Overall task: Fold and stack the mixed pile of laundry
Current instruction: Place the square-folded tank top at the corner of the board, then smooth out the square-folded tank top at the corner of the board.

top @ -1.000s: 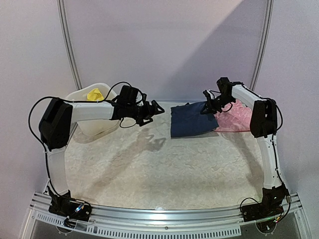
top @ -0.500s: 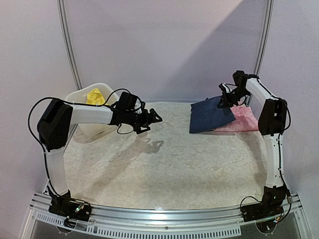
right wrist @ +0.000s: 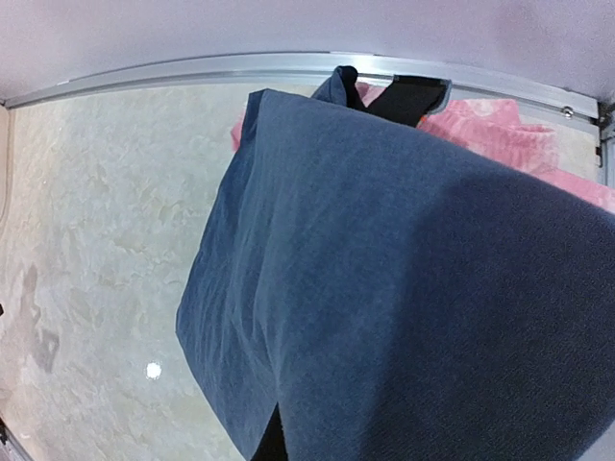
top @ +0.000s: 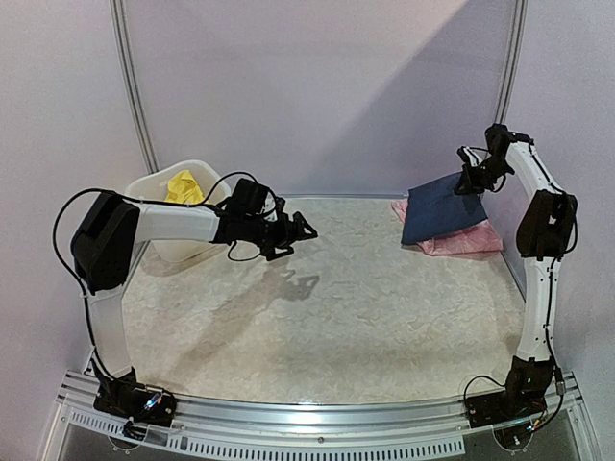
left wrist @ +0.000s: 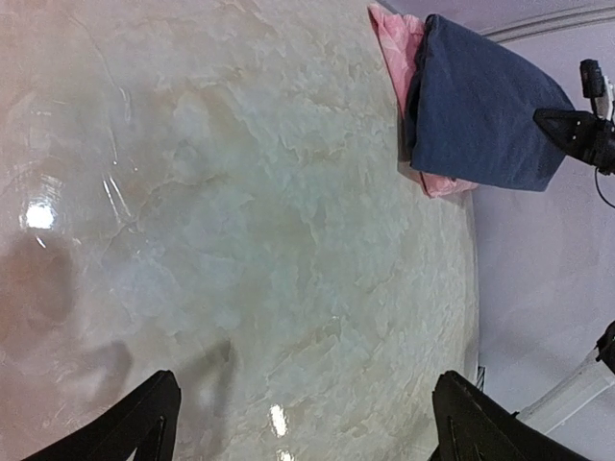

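The folded navy top (top: 437,206) hangs tilted from my right gripper (top: 473,181), which is shut on its upper right corner. Its lower edge lies over the pink ruffled piece (top: 463,240) at the far right of the table. In the right wrist view the navy top (right wrist: 384,288) fills the frame and hides my jaws, apart from a black sliver of finger (right wrist: 272,444); the pink piece (right wrist: 485,125) peeks out behind. My left gripper (top: 300,230) hovers open over the table's middle left, holding nothing (left wrist: 306,408). A yellow piece (top: 183,184) sits in the white tub (top: 192,245).
The white tub stands at the back left corner, right behind my left forearm. A metal rail (right wrist: 288,69) runs along the table's far edge, close behind the garments. The side wall (top: 586,144) is just right of my right arm.
My right gripper has carried the navy top to the right and upward, from beside the pink piece to over it. My left gripper has drifted slightly toward the table's front, still open.
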`<state>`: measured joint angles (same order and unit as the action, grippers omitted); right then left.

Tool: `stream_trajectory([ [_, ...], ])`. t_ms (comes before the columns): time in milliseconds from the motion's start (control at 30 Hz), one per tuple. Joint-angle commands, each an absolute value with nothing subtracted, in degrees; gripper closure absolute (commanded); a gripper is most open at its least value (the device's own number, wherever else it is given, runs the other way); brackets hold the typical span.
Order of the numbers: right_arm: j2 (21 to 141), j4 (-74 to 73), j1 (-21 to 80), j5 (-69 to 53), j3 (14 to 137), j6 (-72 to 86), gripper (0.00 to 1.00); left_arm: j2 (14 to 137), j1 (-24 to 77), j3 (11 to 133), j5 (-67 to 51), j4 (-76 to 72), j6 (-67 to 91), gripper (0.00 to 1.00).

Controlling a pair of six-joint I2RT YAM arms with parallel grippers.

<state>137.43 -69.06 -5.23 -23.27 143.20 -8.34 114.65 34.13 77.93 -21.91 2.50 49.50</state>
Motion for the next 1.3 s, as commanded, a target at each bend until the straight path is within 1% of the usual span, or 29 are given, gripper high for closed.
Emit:
stream_trajectory([
  [0,134.34,-67.74,-7.83,-24.36,145.26,-7.85,1.0,112.56,34.96,77.26,-22.39,3.65,48.66,0.07],
  [133,135.6,-67.7,-9.64,-23.56,145.94,-8.51,1.0,112.21,35.15,76.71,-22.45,3.66,48.6,0.06],
  [300,139.49,-66.85,-9.74,-15.37,147.53,-14.19,1.0,112.61,35.71,76.45,-22.71,3.5,48.78,0.06],
  [367,141.34,-65.68,-9.74,-13.86,147.65,-15.85,1.0,112.9,36.08,76.59,-22.76,3.49,48.86,0.06],
  [433,142.58,-64.41,-9.7,-13.27,147.65,-16.24,0.95,113.25,36.41,76.87,-22.85,3.57,49.0,0.06],
  [633,143.85,-58.91,-9.76,-9.6,147.59,-15.3,0.93,113.77,37.21,77.68,-23.03,4.02,49.35,0.06],
  [700,144.01,-57.29,-9.75,-8.24,147.59,-15.38,0.9,113.79,37.34,77.78,-23.03,4.21,49.31,0.06],
  [767,144.13,-55.78,-9.75,-7.4,147.56,-15.53,0.81,113.79,37.52,77.62,-23.03,4.22,49.37,0.06],
  [833,144.35,-54.11,-9.72,-7.18,147.57,-15.31,0.76,113.89,37.66,77.37,-23.03,4.12,49.47,0.06],
  [867,144.46,-53.38,-9.74,-7.16,147.57,-15.23,0.7,113.94,37.76,77.28,-23.03,4.03,49.6,0.06],
  [967,144.28,-52.31,-9.74,-6.95,147.52,-14.0,0.48,114.17,38.09,77.3,-23.2,3.66,49.96,0.06],
  [1033,143.44,-52.8,-9.71,-6.76,147.35,-13.3,0.42,114.01,38.29,77.41,-23.22,3.72,49.97,0.06],
  [1133,141.04,-53.75,-9.68,-6.22,145.42,-12.93,0.39,113.26,38.62,77.79,-22.23,5.11,48.53,0.06],
  [1200,136.64,-53.41,-9.7,-5.84,140.2,-12.96,0.35,112.31,38.67,78.63,-20.27,8.19,45.62,0.06],
  [1233,134.62,-52.58,-9.7,-5.19,136.98,-13.07,0.31,111.75,38.67,79.5,-18.69,11.67,43.47,0.05],
  [1267,130.83,-51.01,-9.72,-4.33,132.83,-13.26,0.26,111.12,38.67,80.65,-15.26,15.13,40.34,0.03],
])
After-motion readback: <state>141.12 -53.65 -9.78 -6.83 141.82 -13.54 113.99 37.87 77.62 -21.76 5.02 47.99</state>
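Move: Beneath the right hand, which keeps the square-folded tank top pinched by its edge, the folded pink cloth lies about 15 cm below, its middle some 6 cm farther out and 1 cm to the left. The tank top itself hangs about 6 cm left and 3 cm ahead. The board's far right corner is roughly 22 cm ahead and 10 cm right. From the left hand, the pink cloth is some 21 cm ahead and 42 cm right. Swinging right about 10 cm over the pink cloth to its right side, the right hand drags the tank top along, then pushes forward some 5 cm while dipping about 4 cm and rising slightly. It rolls about 20 degrees, bringing the left-leaning fingers nearer straight down, and opens them wide to free the edge. The empty, open left hand eases back 3 cm and slightly right. ##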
